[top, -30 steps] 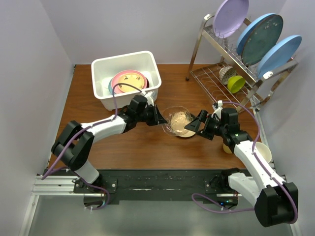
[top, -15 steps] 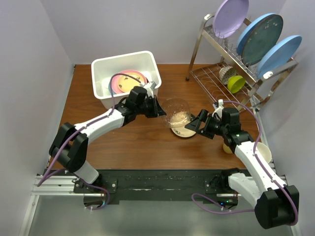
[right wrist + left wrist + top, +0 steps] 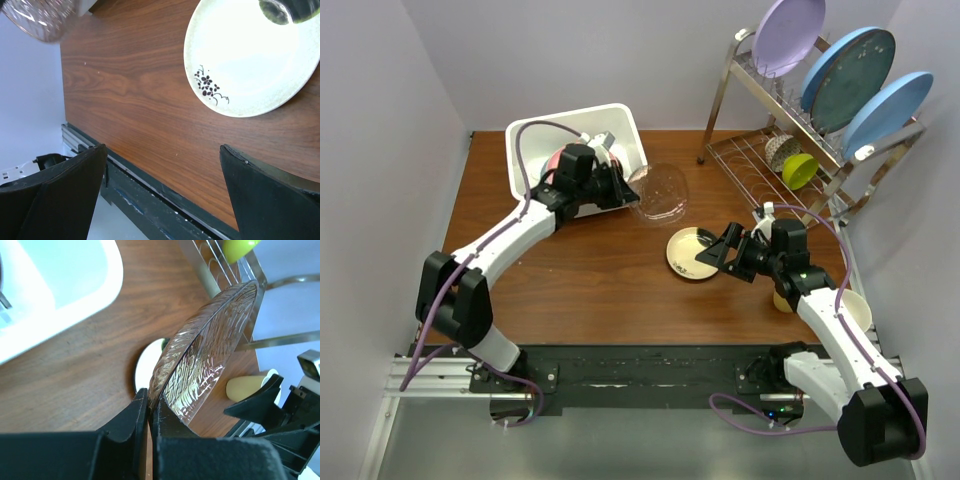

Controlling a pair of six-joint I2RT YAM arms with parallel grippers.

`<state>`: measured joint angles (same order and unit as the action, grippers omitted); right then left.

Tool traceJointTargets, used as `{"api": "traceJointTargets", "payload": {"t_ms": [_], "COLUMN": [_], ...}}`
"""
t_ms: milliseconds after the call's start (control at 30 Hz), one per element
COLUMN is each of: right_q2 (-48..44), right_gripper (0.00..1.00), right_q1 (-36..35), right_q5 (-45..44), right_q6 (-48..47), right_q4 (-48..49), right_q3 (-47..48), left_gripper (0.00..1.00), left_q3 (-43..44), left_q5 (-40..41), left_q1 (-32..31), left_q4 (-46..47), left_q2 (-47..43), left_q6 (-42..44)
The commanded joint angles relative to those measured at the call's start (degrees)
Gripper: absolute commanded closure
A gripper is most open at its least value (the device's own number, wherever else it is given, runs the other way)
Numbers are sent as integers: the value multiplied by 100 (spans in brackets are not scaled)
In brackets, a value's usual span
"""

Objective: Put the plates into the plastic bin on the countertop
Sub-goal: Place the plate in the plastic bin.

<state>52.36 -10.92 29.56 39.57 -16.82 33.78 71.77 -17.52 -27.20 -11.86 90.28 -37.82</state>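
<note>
My left gripper (image 3: 626, 191) is shut on the rim of a clear patterned glass plate (image 3: 659, 192), which hangs tilted in the air just right of the white plastic bin (image 3: 534, 130). In the left wrist view the glass plate (image 3: 210, 350) stands on edge, pinched between my fingers (image 3: 135, 415). A pink plate (image 3: 549, 163) lies in the bin, mostly hidden by the arm. A small cream plate (image 3: 686, 254) with a black flower motif (image 3: 209, 86) lies flat on the countertop (image 3: 600, 290). My right gripper (image 3: 713, 256) stands open at its near right edge, holding nothing.
A chrome dish rack (image 3: 760, 150) at the back right holds large lilac and blue upright plates and a green bowl (image 3: 800, 170). A yellow cup (image 3: 782, 299) stands by my right arm. The countertop's near edge (image 3: 150, 185) runs well short of the right gripper.
My left arm has carried the glass plate up and back-left, away from above the cream plate and toward the bin. The cream plate now lies uncovered. The right arm has not moved.
</note>
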Motion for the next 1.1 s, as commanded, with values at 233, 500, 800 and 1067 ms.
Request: {"api": "traceJointTargets", "payload": {"t_ms": [233,500,800,1067], "right_q2": [-15,11,55,125], "right_gripper": [1,1,1,1], "right_q1": [-24,-16,-16,-24], "right_q5": [58,58,50,41], "right_q6": [-116,-116,-143,-169], "right_q4": [3,21,38,65], "right_q3": [94,41,-12,-65], "left_gripper": [100,100,100,100], "left_q3": [873,1155,1340,1498], "left_q5": [-243,-357,-647,-797], "left_q1": [417,733,1331,1867], "left_q4": [-378,-467,-546,-563], "left_q2": [-107,51,192,402], "left_q6": [363,381,372,284]}}
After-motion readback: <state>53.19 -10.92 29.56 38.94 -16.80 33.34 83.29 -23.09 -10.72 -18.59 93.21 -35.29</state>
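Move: The white bin I'm taking the clear glass plate to has its middle about 13 cm ahead of my left hand, 14 cm to its left and some 13 cm below. Inside it the yellow plate tops the stack, roughly 12 cm ahead, 12 cm left and 15 cm down. The white plate on the table lies some 6 cm back, 14 cm right and 19 cm below. From my right hand, the bin is about 23 cm ahead, 32 cm left and 8 cm below. Keeping the glass plate's edge pinched, I lift it about 5 cm with my left hand while easing forward and left, then sweep on level, more left than forward, bringing it in over the bin's right side. The whole reach is some 10 cm left and 7 cm forward, with the wrist turning about 10 degrees counter-clockwise late on. ##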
